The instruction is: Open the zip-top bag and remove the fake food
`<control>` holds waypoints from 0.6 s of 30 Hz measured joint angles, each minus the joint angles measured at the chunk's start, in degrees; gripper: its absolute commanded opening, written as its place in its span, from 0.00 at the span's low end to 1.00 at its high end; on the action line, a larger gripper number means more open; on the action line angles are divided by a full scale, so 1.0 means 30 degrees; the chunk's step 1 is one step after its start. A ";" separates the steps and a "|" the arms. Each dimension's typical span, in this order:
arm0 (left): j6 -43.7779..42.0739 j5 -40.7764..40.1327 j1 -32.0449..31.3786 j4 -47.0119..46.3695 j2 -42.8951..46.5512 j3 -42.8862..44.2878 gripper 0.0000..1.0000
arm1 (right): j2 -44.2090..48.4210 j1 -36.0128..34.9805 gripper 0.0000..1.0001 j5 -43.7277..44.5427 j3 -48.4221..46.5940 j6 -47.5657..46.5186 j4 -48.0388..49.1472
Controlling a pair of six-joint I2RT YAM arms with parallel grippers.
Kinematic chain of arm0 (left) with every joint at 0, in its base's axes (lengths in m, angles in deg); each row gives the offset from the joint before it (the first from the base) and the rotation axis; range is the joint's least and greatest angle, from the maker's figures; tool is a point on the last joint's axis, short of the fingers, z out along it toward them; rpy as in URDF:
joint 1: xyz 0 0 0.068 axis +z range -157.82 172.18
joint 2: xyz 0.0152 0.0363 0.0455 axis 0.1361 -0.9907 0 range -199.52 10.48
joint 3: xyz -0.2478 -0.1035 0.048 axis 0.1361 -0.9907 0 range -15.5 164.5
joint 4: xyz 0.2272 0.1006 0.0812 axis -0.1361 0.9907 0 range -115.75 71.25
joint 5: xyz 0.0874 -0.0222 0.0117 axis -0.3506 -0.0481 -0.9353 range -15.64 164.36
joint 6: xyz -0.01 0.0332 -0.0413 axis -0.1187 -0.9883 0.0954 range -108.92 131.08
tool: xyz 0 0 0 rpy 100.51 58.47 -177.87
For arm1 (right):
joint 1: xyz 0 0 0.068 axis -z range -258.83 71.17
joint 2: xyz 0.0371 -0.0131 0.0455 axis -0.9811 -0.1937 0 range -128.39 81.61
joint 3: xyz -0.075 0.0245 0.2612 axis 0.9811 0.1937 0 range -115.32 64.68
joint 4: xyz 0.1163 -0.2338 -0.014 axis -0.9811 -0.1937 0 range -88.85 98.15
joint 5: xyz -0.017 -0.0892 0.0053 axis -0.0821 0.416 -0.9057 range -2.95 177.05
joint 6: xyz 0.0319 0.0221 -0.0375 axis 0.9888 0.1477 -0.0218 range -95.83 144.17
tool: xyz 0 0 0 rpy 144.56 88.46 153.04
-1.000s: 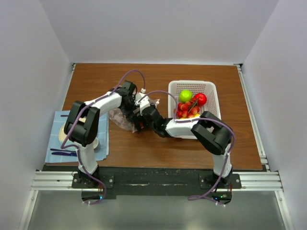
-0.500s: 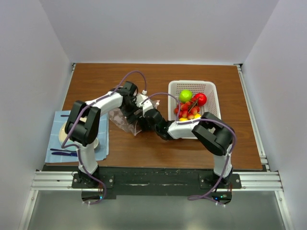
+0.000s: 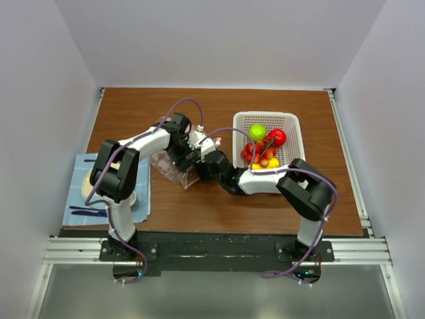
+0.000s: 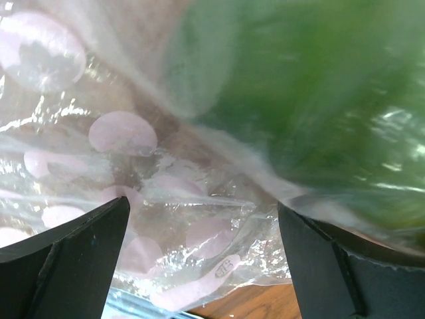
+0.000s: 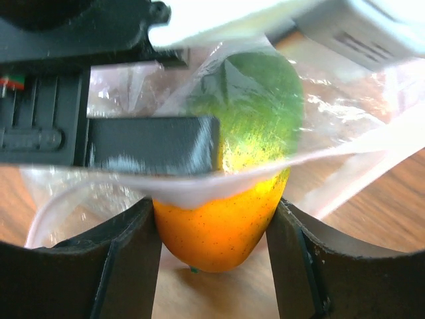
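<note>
The clear zip-top bag (image 3: 167, 166) lies left of centre on the table, its mouth facing right. My left gripper (image 3: 188, 157) is at that mouth and stands open, with crinkled film (image 4: 133, 133) spanning between its fingers and a green blur of fruit (image 4: 319, 86) close by. My right gripper (image 3: 203, 166) meets it from the right. Its jaws are shut on a fake mango (image 5: 219, 232), orange at the near end and green inside the bag. The mango sits half out of the bag rim (image 5: 192, 189). One left finger (image 5: 153, 143) rests beside it.
A white mesh basket (image 3: 292, 123) at the right holds a green apple (image 3: 256, 132), a red apple (image 3: 277, 137) and red grapes (image 3: 257, 153). A blue cloth (image 3: 76, 199) with a plate lies at the left near edge.
My right jaws have closed from wide open onto the mango. The right elbow has swung outward to the right. The left gripper has stayed open at the bag.
</note>
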 measured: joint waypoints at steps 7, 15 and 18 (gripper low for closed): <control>0.0233 -0.0306 0.0262 0.0036 -0.0270 0.0328 1.00 | 0.3235 0.0000 0.40 -0.0321 0.1122 0.0182 -0.2841; 0.0525 -0.0590 0.0415 0.0117 -0.0670 0.0896 1.00 | 0.8378 -0.0015 0.33 -0.1049 0.2433 0.1137 -0.6084; 0.0656 -0.0780 0.0408 0.0095 -0.0670 0.0896 1.00 | 1.1052 0.0007 0.28 0.0051 0.2725 0.1151 -0.6812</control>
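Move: The right hand already grips the mango inside the bag's mouth; the white basket it is bound for has its middle about 21 cm to the right, 4 cm ahead and some 3 cm lower. In the basket, the green fruit lies roughly 18 cm right and 10 cm ahead, the red fruit about 20 cm right and 5 cm ahead. The bag's middle is around 6 cm left, level fore and aft, 4 cm below. From the left hand, the basket is about 27 cm right and 2 cm ahead. Keeping its pinch on the mango, the right hand draws it out of the bag's mouth, first back, right and up about equally, then ever more steeply up: some 11 cm up, 7 cm right and 5–6 cm back in all. The left hand stays low with wide-open fingers on the bag, shifting a centimetre or two forward and left. ##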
